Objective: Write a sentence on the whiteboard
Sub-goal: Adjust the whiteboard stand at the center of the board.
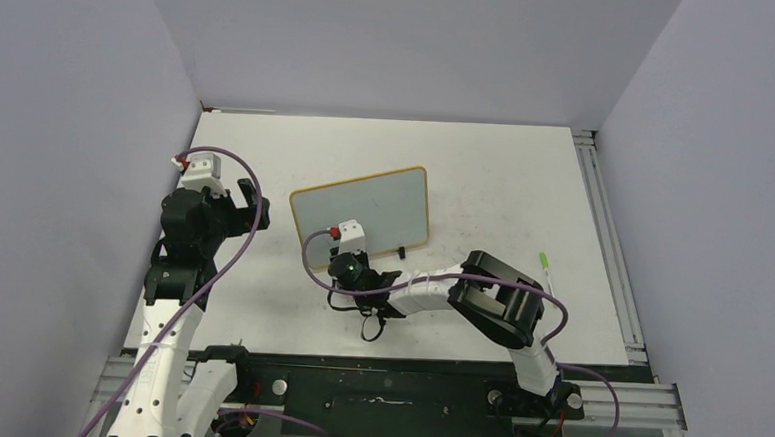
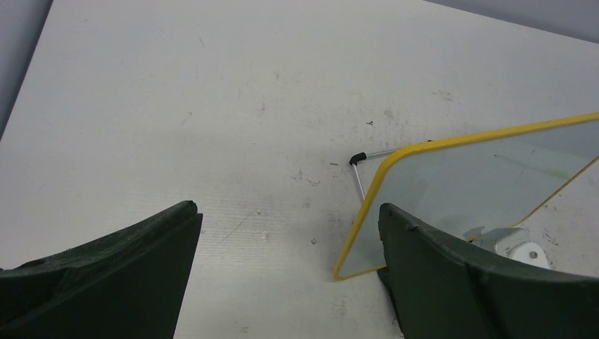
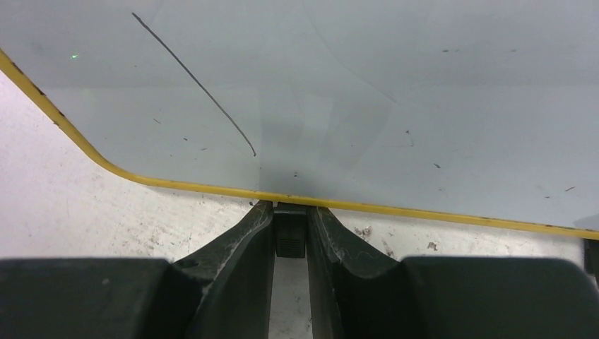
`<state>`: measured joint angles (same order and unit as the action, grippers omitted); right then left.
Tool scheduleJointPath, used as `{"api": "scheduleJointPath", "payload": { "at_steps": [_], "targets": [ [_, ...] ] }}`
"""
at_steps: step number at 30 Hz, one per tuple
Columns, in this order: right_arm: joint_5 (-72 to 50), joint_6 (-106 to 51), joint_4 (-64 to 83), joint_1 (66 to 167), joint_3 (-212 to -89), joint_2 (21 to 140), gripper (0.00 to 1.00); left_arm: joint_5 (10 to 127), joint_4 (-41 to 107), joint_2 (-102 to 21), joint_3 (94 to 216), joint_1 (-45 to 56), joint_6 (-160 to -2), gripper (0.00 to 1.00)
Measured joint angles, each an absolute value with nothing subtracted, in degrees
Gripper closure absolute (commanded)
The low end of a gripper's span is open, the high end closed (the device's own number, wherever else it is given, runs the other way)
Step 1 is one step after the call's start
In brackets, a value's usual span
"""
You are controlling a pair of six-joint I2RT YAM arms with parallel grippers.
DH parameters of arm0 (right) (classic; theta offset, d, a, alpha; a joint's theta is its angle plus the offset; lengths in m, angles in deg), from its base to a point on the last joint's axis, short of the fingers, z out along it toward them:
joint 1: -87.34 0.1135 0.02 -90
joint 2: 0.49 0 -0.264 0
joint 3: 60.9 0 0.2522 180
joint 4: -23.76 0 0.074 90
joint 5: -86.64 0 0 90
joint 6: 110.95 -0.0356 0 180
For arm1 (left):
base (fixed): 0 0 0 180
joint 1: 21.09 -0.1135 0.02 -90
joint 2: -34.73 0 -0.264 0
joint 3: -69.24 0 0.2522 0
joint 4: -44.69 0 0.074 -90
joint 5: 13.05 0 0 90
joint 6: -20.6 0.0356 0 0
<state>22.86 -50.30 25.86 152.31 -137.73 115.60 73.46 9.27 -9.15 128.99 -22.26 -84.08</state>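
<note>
The whiteboard (image 1: 364, 207) with its yellow frame stands tilted in the middle of the table. My right gripper (image 1: 346, 250) sits at the board's lower edge. In the right wrist view it (image 3: 289, 207) is opening around one small black stand foot (image 3: 289, 232) just under the yellow frame. The board face (image 3: 367, 99) carries one thin dark stroke (image 3: 198, 83); no sentence is in view. My left gripper (image 1: 254, 213) hovers beside the board's left edge, jaws wide open (image 2: 286, 212) with nothing between them; the board's corner (image 2: 367, 233) lies by its right finger.
A green marker (image 1: 544, 266) lies on the table to the right of the right arm's elbow. A second black foot (image 1: 403, 250) shows under the board's lower right edge. A metal stand rod with a black tip (image 2: 358, 159) sticks out behind the board.
</note>
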Motion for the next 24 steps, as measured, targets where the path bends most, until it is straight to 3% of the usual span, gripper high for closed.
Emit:
{"api": "scheduleJointPath", "payload": {
  "at_steps": [3, 10, 24],
  "targets": [
    [22.8, -50.6, 26.1, 151.9, -138.1, 115.9, 0.69, 73.5, 9.3, -9.2, 129.0, -22.3, -84.1, 0.04],
    [22.6, -50.1, 28.1, 152.0, -137.4, 115.9, 0.39, 73.8, 9.3, -9.1, 129.0, -22.3, -84.2, 0.04],
    [21.6, -48.4, 22.7, 154.3, -124.1, 95.9, 0.12, 74.7, 9.3, -9.1, 129.0, -22.3, -84.2, 0.04]
  ]
}}
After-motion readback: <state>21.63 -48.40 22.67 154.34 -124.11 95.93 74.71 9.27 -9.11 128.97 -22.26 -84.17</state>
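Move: The black left foot of the whiteboard stand is still pinched between my right fingertips, right at the hand and just above the table. From there the whiteboard's middle lies about 5 cm ahead, 5 cm to the right and 7 cm up, and the stand's right foot about 12 cm to the right and 3 cm farther out. My idle left hand has that left foot some 18 cm to its right, about 3 cm back and 23 cm below. I let go of the stand's left foot: after barely a nudge forward, my right fingers spread from nearly shut to wide. Then I draw the hand off to the right and back, about 6 cm in all and low over the table at first, then lift some 5 cm, away from the foot and the board's lower edge, hardly turning the wrist. ##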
